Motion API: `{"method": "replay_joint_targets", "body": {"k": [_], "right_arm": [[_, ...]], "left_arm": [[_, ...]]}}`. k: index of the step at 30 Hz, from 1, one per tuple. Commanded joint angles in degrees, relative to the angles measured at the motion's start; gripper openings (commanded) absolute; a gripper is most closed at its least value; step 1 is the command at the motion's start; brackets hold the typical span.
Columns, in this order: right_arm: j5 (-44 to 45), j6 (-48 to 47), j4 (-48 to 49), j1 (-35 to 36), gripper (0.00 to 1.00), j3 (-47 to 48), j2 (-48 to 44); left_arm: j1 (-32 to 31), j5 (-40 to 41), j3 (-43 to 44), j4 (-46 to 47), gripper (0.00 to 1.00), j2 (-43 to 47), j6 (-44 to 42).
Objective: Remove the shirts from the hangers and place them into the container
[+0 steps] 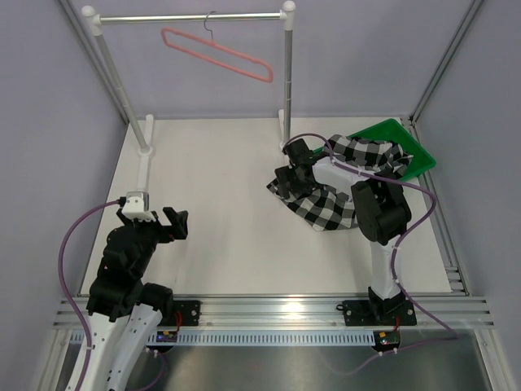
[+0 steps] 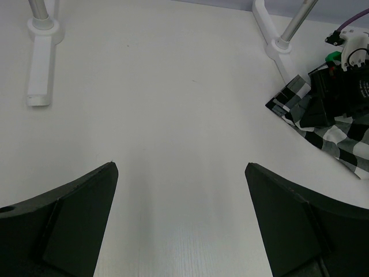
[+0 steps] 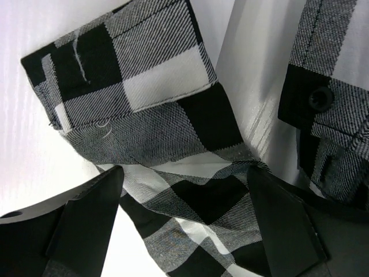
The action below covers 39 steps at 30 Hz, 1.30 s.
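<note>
The black-and-white checked shirt (image 1: 330,210) lies crumpled, partly in the green container (image 1: 417,155) and partly spilling left onto the table. My right gripper (image 1: 290,177) hovers low over the shirt's left edge. In the right wrist view it (image 3: 184,190) is open, with checked fabric and a sleeve cuff (image 3: 132,86) lying between and beyond the fingers, ungripped. The pink hanger (image 1: 216,53) hangs bare and tilted on the rail. My left gripper (image 1: 175,221) is open over bare table at the left (image 2: 181,167); from there the shirt (image 2: 337,138) shows far right.
The silver rail (image 1: 191,16) spans two posts (image 1: 286,73) with white feet (image 1: 146,159) (image 2: 40,81) on the table. Grey enclosure walls stand on both sides. An aluminium mounting rail (image 1: 269,309) runs along the near edge.
</note>
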<state>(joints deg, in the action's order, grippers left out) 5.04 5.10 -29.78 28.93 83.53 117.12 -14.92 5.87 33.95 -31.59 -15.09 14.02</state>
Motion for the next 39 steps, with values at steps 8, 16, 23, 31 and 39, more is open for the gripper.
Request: {"method": "replay_joint_targets", "body": {"k": [8,16,23,31,39], "right_arm": [[0.94,0.17,0.6,0.08,0.62,0.41,0.92],[1.46,-0.01,-1.07,0.08,0.22,-3.1,-4.79],[5.77,-1.06,-3.96,-0.01,0.0,-1.97,-12.17],[25.63,-2.38,-10.47,-5.01,0.0,11.91,-18.86],[22.22,6.31,-9.33,-22.85,0.0,23.16,-20.19]], "left_arm": [[-0.29,-0.07,-0.38,2.15,0.99,-0.29,0.66],[-0.29,0.02,-0.29,2.15,0.99,-0.29,0.66],[-0.29,0.02,-0.29,2.06,0.99,-0.29,0.66],[-0.29,-0.07,-0.38,2.06,0.99,-0.11,0.66],[-0.29,-0.16,-0.38,2.15,0.99,-0.11,0.66]]}}
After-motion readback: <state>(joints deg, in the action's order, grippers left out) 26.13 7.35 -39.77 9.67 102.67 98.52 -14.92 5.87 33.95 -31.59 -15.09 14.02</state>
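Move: The right hand stands low and wide open astride the shirt's loose sleeve, which lies right between its fingers and about 1 cm below; the cuff is roughly 4 cm farther out and 2 cm left of the hand. The container, already holding much of the shirt, is centred some 20 cm to the right and 9 cm ahead. The rack upright's foot stands about 13 cm straight ahead. From the left hand the sleeve lies about 19 cm ahead, 25 cm right and 21 cm down. Staying down on the sleeve, the right hand shuts its fingers and pinches the cloth just behind the cuff, drawing back a centimetre or two. It then lifts faster and faster, some 25 cm, and sweeps about 20 cm to the right and a little forward over the container, the wrist turning clockwise and the fingers tipping up and forward. ##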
